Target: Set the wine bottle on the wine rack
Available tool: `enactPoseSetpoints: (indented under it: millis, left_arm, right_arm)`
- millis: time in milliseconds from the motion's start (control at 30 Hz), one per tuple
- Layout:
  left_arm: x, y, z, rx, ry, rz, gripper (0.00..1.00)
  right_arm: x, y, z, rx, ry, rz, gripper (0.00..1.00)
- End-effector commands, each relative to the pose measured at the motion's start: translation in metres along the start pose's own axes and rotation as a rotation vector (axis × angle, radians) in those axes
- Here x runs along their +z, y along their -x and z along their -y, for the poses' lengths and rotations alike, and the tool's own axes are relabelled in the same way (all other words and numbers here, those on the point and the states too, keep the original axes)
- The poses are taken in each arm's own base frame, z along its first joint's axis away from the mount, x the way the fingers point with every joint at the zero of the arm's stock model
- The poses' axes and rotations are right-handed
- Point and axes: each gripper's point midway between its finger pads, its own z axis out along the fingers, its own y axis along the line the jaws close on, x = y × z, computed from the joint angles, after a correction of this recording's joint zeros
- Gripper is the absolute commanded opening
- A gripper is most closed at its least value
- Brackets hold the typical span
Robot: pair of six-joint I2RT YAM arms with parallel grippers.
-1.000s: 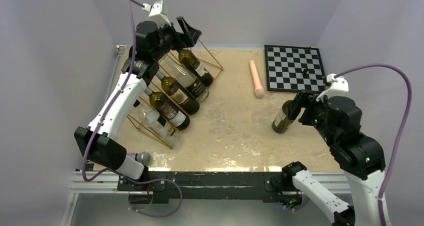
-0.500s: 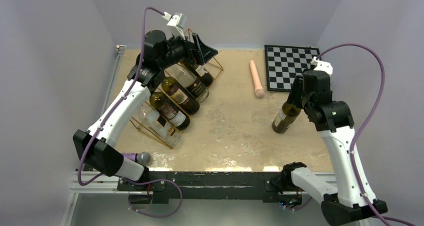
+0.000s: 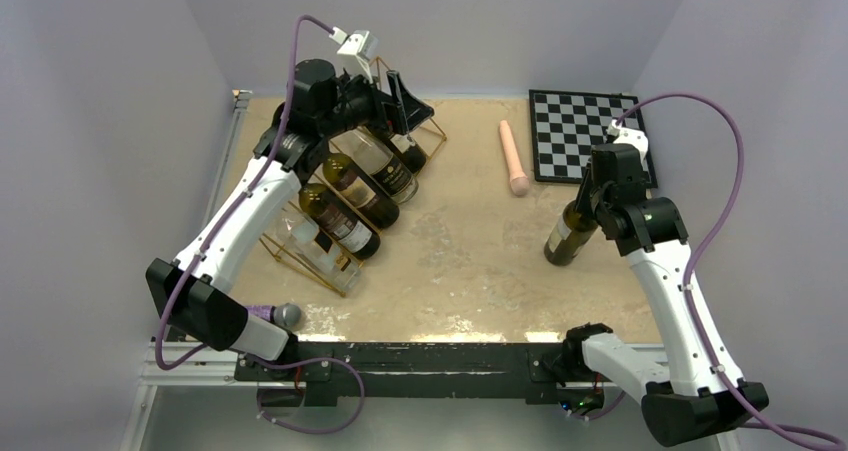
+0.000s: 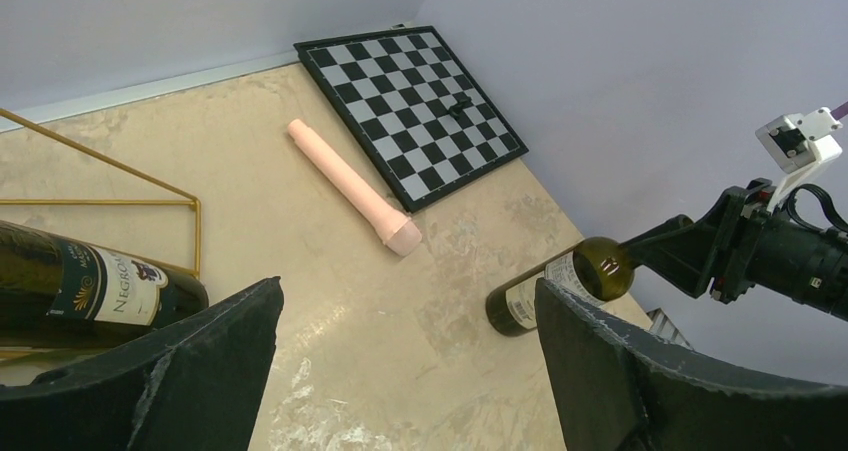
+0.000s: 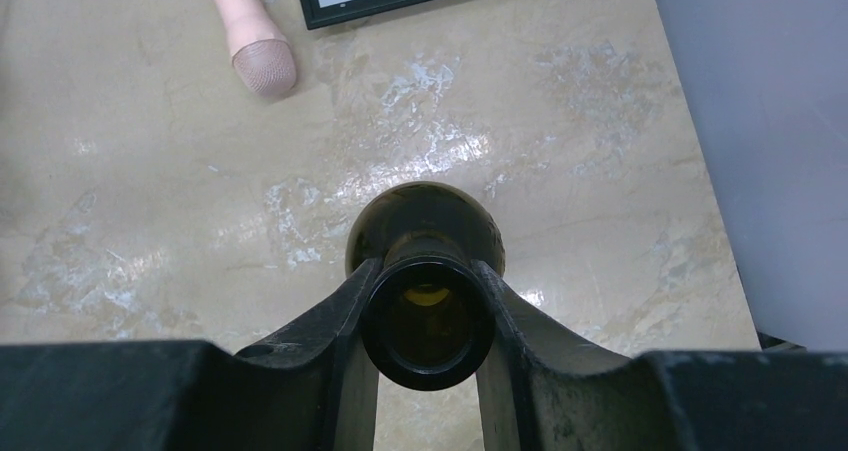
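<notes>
The wine bottle [image 3: 566, 237], dark green with a pale label, stands upright on the right side of the table. My right gripper [image 3: 588, 201] comes down from above and is shut on its neck. The right wrist view looks straight down the bottle's open mouth [image 5: 427, 321], with a finger [image 5: 345, 316] pressed against each side. The wine rack [image 3: 440, 129] is a gold wire frame at the back left holding several bottles [image 3: 350, 186]. My left gripper [image 3: 400, 96] hovers open over the rack's far end, nothing between its fingers [image 4: 215, 356]. From there I see the wine bottle [image 4: 525, 301] and a rack wire [image 4: 100, 202].
A black-and-white chessboard [image 3: 590, 136] lies at the back right with a small dark piece [image 3: 612, 143] on it. A pink cylinder [image 3: 514, 157] lies left of the board. Walls close in the back and both sides.
My right arm has come down and swung over the bottle, and its fingers have shut on the neck. My left gripper has shifted a little right over the rack.
</notes>
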Motion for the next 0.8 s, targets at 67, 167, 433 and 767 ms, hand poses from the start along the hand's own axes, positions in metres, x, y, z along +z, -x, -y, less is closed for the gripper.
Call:
enactPoseSetpoints:
  millis: [67, 167, 433, 767]
  left_arm:
    - [-0.006, 0.018, 0.012, 0.075, -0.038, 0.018, 0.99]
    - [-0.007, 0.013, 0.029, 0.116, -0.145, -0.007, 0.99]
    - [-0.002, -0.032, 0.066, 0.226, -0.374, -0.116, 0.99]
    - [-0.002, -0.070, 0.053, 0.222, -0.386, -0.161, 0.99]
  right_arm:
    - [-0.011, 0.023, -0.001, 0.020, 0.023, 0.099, 0.00]
    - [-0.024, 0.026, -0.016, -0.013, 0.110, 0.123, 0.00]
    - [-0.079, 0.033, -0.088, -0.183, 0.488, 0.194, 0.00]
    - [-0.097, 0.010, -0.156, -0.387, 0.772, 0.207, 0.00]
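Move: The right hand already grips the wine bottle by the neck; the open left fingers wait some 35 cm to its left, 12 cm farther out and 12 cm higher. The pink microphone lies 12 cm left and 21 cm ahead of the right hand, the chessboard 8 cm right and 27 cm ahead, both 25 cm below. From the left hand, the bottle's middle is about 35 cm right, 12 cm back and 23 cm below. The right hand keeps its pinch on the neck and, after a brief hold, carries the wine bottle about 14 cm left towards the left gripper and the rack, rising slightly and turning some 40 degrees counter-clockwise. The left hand, fingers wide open and empty, comes back and right towards the bottle, sinking late and swinging about 25 degrees clockwise. ##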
